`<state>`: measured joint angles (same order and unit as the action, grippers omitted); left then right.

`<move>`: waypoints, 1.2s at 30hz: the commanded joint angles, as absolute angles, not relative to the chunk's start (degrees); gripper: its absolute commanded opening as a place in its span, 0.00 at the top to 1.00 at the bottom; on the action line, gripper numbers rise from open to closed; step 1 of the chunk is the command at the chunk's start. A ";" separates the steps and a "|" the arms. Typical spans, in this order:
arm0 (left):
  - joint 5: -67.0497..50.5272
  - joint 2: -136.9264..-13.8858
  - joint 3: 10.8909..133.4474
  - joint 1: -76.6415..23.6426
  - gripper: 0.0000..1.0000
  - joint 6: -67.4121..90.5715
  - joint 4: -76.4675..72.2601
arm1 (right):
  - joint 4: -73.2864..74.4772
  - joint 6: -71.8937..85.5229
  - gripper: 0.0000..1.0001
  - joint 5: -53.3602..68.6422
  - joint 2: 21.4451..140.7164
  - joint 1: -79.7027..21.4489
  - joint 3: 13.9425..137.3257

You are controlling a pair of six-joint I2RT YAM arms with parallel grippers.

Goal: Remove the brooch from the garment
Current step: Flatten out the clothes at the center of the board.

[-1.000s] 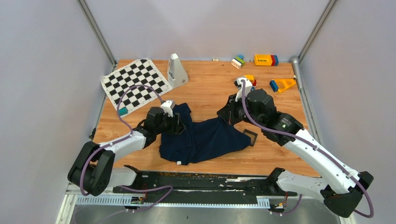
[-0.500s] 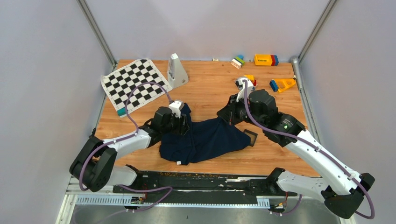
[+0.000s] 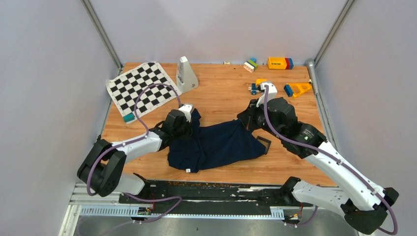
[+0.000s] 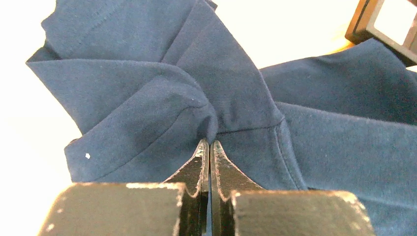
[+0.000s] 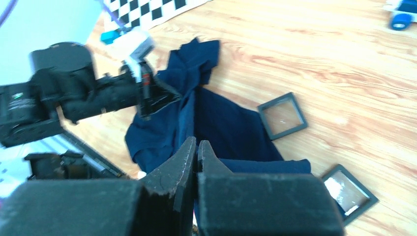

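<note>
The dark navy garment (image 3: 216, 145) lies crumpled at the middle of the wooden table, with its tiny white tag (image 3: 188, 171) at the near hem. My left gripper (image 4: 210, 142) is shut, pinching a raised fold of the garment (image 4: 147, 93) at its left end (image 3: 191, 132). My right gripper (image 5: 196, 142) is shut on the garment's far right edge (image 3: 244, 123), and navy cloth (image 5: 221, 123) hangs from its tips. The brooch is hidden in every view.
A black square frame (image 3: 264, 144) lies by the garment's right corner. The chequered mat (image 3: 141, 88) with a teal block (image 3: 129, 118) is at the far left, beside a white wedge-shaped object (image 3: 186, 73). Toy blocks (image 3: 279, 63) and a small toy car (image 3: 255, 88) sit at the back right.
My left gripper closed on a fold of the garment. The right arm shifted right and back with the cloth, uncovering the toy car.
</note>
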<state>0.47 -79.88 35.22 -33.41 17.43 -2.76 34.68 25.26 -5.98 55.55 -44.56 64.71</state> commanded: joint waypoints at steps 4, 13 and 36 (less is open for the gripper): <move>-0.50 -69.81 35.01 -31.66 1.00 21.82 0.44 | 36.09 27.10 1.00 -20.99 53.13 -42.30 61.79; -2.35 -60.86 46.71 -19.56 1.00 27.71 23.13 | 36.34 33.34 1.00 -12.93 56.94 -25.80 61.64; 7.56 -52.61 80.58 -0.64 1.00 25.49 53.58 | 43.78 31.73 1.00 0.73 59.24 -12.21 81.34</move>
<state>2.13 -55.42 82.37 -1.19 26.55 48.45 41.93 32.47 -3.29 62.98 -12.43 86.32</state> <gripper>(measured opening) 0.007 0.026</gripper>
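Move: My left hand already pinches the garment near its shoulder, with the garment's middle 10 cm right and 4 cm back. The bare spot I lift over is about 18 cm left, and the teal block some 9 cm ahead, 27 cm left, all 3-4 cm below. My right hand holds the hem, 27 cm above the black frame: frame 10 cm right, 5 cm ahead; garment's middle 13 cm left, 3 cm ahead; toy car 30 cm ahead, 8 cm right. I keep both pinches and pull the garment up and apart: my left hand climbs about 32 cm, swinging 18 cm left towards the checkered board's side and turning counter-clockwise. My right hand first draws right, forward and slightly down, turning clockwise about 30 degrees, then rises about 15 cm beyond the black frame, easing back a little at the end. ##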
